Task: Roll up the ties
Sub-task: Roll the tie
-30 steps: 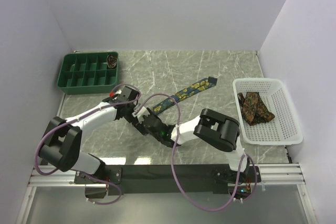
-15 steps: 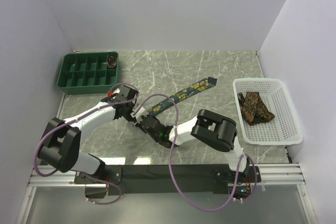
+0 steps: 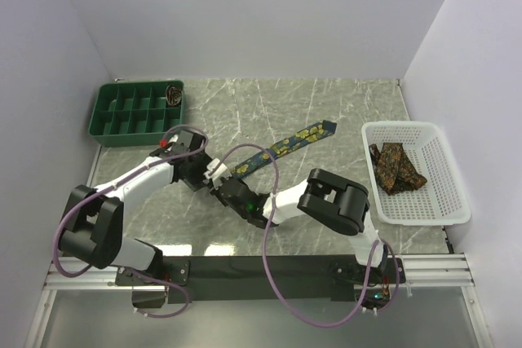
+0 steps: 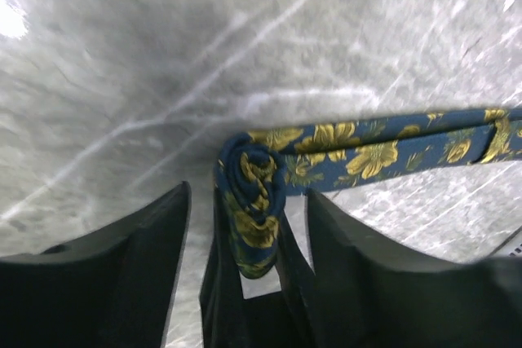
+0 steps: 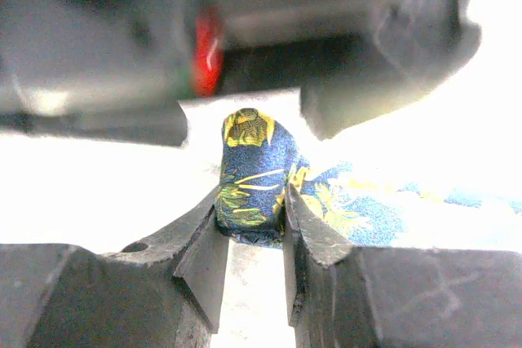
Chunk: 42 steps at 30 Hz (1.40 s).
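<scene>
A navy tie with yellow flowers (image 3: 285, 146) lies slantwise on the marble table, its near end wound into a small roll (image 4: 253, 205). My right gripper (image 5: 250, 193) is shut on that roll (image 5: 249, 173), one finger on each side. My left gripper (image 4: 249, 193) stands open, its two fingers (image 4: 122, 275) straddling both the roll and the right gripper's fingers without touching the fabric. In the top view both grippers meet at the tie's rolled end (image 3: 218, 180). Brown patterned ties (image 3: 395, 167) lie in the white basket.
The white mesh basket (image 3: 444, 201) stands at the right edge of the table. A green compartment tray (image 3: 122, 116) sits at the back left with one rolled tie (image 3: 174, 94) in its far right compartment. Purple cables loop over both arms.
My left gripper has opened and let go of the roll, and its wrist has shifted slightly up and left. The right gripper closed onto the roll and keeps hold of it.
</scene>
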{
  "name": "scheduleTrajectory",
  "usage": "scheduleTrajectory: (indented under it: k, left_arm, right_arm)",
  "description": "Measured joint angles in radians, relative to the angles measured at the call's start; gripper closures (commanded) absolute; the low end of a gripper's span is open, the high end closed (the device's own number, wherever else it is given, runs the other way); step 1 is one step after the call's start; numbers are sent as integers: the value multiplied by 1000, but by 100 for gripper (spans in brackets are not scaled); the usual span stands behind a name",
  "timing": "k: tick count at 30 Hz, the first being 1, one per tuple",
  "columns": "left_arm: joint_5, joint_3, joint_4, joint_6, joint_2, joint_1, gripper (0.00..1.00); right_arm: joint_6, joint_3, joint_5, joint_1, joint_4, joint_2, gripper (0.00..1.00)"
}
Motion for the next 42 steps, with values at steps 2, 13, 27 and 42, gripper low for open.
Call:
scheduleTrajectory:
  k: [2,13,27,42]
  left_arm:
    - [6,7,-1,8,-1,28,30]
    - [16,17,71,55,-64,126,20]
    - [55,-293,346,24,-217,67,18]
    - [-3,-277,453,133,-171,-123,1]
  right_arm:
    - [15,0,-6,-4,-6,-3,100]
    - [178,6,-174,-73,-71,-37,100]
    - [829,-232,-627,-350,172,-85,100]
    - [1345,-388,-776,-432,509,25,100]
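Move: The rolled end of the tie is already pinched at the right fingertips, and it lies about 2 cm to the right of the left hand and 2 cm below it, by its parting fingertips. From the right hand, the middle of the flat strip lies some 18 cm right, 10 cm ahead and 3 cm lower, and the tie's tail end roughly 31 cm right and 16 cm ahead. The green tray sits about 19 cm left and 18 cm ahead of the left hand. Keeping its pinch on the rolled end, the right hand twists nearly 90 degrees about the line of its own fingers, clockwise as seen from behind the hand, and carries the roll about 8 cm to the right towards the flat strip and tail, staying near the same height. The left hand, already opening, clears out of the way forward, left and up by 3 to 4 cm each, then comes back down and swings right after the roll, its fingertips tilting forward and up and its fingers spreading wide, to end about 4 cm right of its start and still short of gripping. ##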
